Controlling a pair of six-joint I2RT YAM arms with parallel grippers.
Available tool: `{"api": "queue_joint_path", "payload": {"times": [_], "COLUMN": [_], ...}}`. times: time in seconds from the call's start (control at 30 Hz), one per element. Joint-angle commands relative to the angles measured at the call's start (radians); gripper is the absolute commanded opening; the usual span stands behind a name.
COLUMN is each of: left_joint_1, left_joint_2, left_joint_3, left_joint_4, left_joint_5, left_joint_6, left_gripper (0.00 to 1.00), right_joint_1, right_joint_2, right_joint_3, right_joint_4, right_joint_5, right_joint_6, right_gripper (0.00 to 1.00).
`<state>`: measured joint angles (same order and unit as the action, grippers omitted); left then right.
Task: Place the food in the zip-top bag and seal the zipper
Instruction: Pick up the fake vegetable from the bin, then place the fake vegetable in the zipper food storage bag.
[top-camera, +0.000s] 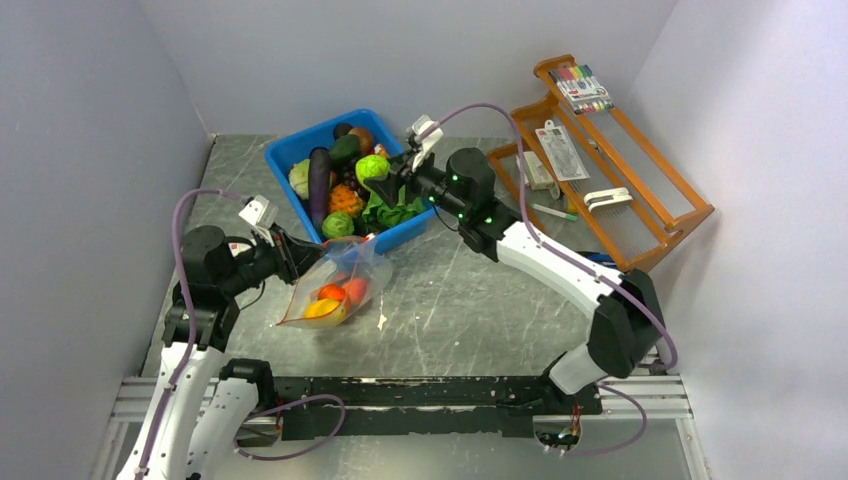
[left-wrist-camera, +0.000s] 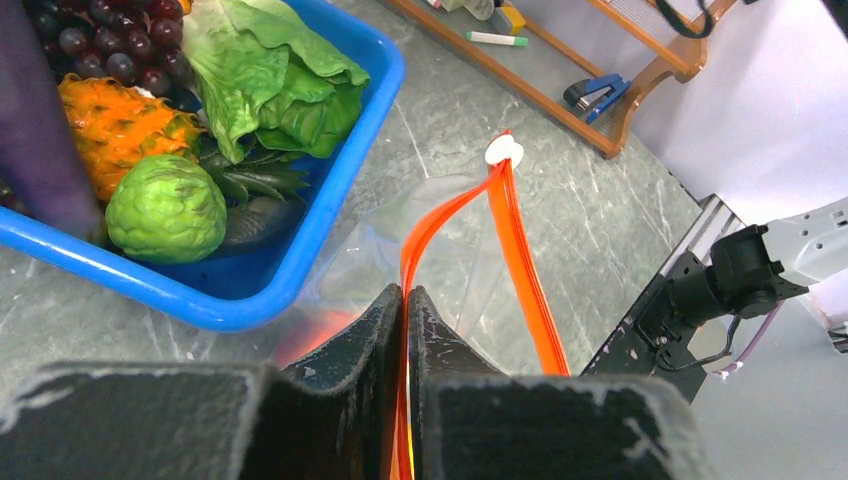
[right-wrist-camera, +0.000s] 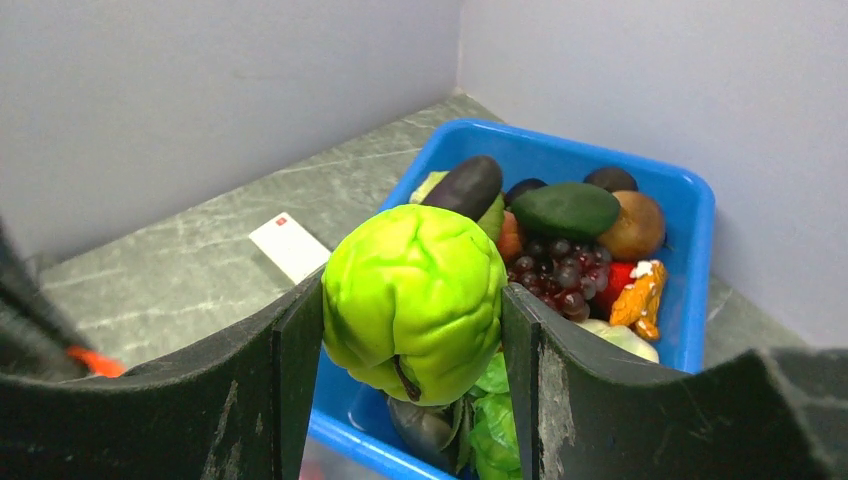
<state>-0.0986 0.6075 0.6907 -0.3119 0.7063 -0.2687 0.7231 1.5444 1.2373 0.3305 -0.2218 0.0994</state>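
Observation:
A clear zip-top bag (top-camera: 335, 290) lies on the table in front of the blue bin, with orange, red and yellow food (top-camera: 332, 299) inside. Its red-orange zipper (left-wrist-camera: 520, 255) gapes open. My left gripper (top-camera: 296, 253) (left-wrist-camera: 406, 300) is shut on one lip of the zipper, holding the mouth up. My right gripper (top-camera: 383, 172) (right-wrist-camera: 412, 320) is shut on a bright green cabbage-like ball (right-wrist-camera: 415, 295) (top-camera: 372, 167), held above the bin's near part. More food fills the blue bin (top-camera: 290, 150): a purple eggplant (top-camera: 319, 185), grapes (right-wrist-camera: 555, 275), lettuce (left-wrist-camera: 275, 75).
A wooden rack (top-camera: 650, 215) with markers, cards and a pen stands at the back right. A blue stapler (left-wrist-camera: 592, 92) lies by its base. A white card (right-wrist-camera: 290, 245) rests on the table left of the bin. Grey walls close in on both sides.

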Motion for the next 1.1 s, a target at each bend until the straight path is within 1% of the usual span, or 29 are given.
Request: {"api": "queue_joint_path", "payload": {"times": [0.0,0.23,0.47,0.63,0.77,1.07], "left_joint_1": [0.01,0.011,0.013,0.016,0.017,0.022], "left_joint_2": [0.002,0.006,0.013,0.018,0.011,0.01], "left_joint_3": [0.01,0.008,0.009,0.008,0.007,0.007], "left_joint_4": [0.018,0.019,0.019,0.022,0.024,0.024], "left_joint_5": [0.003,0.005,0.009,0.016,0.016,0.024], "left_joint_6": [0.0,0.0,0.0,-0.002,-0.003,-0.001], "left_gripper": [0.07,0.07,0.07,0.07,0.07,0.07], "right_joint_1": [-0.002,0.016,0.14,0.228,0.248,0.269], "right_joint_2": [-0.073,-0.144,-0.158,-0.152,-0.156,-0.139], "right_joint_3": [-0.039,-0.09,-0.042,0.006,0.0,-0.021], "right_joint_4": [-0.036,-0.036,-0.159,-0.258,-0.279,-0.3], "right_joint_5": [-0.13,-0.365,-0.358,-0.308,-0.395,-0.476], "right_joint_6": [-0.1,-0.168,-0.346,-0.449,-0.515,-0.596], "right_gripper": [0.37,0.37,0.37,0.37,0.37,0.4]}}
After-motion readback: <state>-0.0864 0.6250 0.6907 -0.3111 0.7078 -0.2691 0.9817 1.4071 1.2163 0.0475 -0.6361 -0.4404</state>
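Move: The right hand already holds the green vegetable. The open bag's middle lies about 17 cm back from this hand, 7 cm left and 16 cm below. The bin's middle is some 10 cm ahead, 8 cm left and 20 cm down, and the green artichoke in its near corner is level with the hand, 10 cm left, 19 cm down. From the left hand, the bag's middle lies some 3 cm back, 2 cm right and 10 cm below. Still gripping the green vegetable between its fingertips, the right hand carries it back about 18 cm and slightly left at nearly constant height, away from the bin and towards the bag. The wrist swings about 40 degrees counter-clockwise, rolling as it goes, until the fingers point to the robot's left; the left fingers keep pinching the bag's rim. ##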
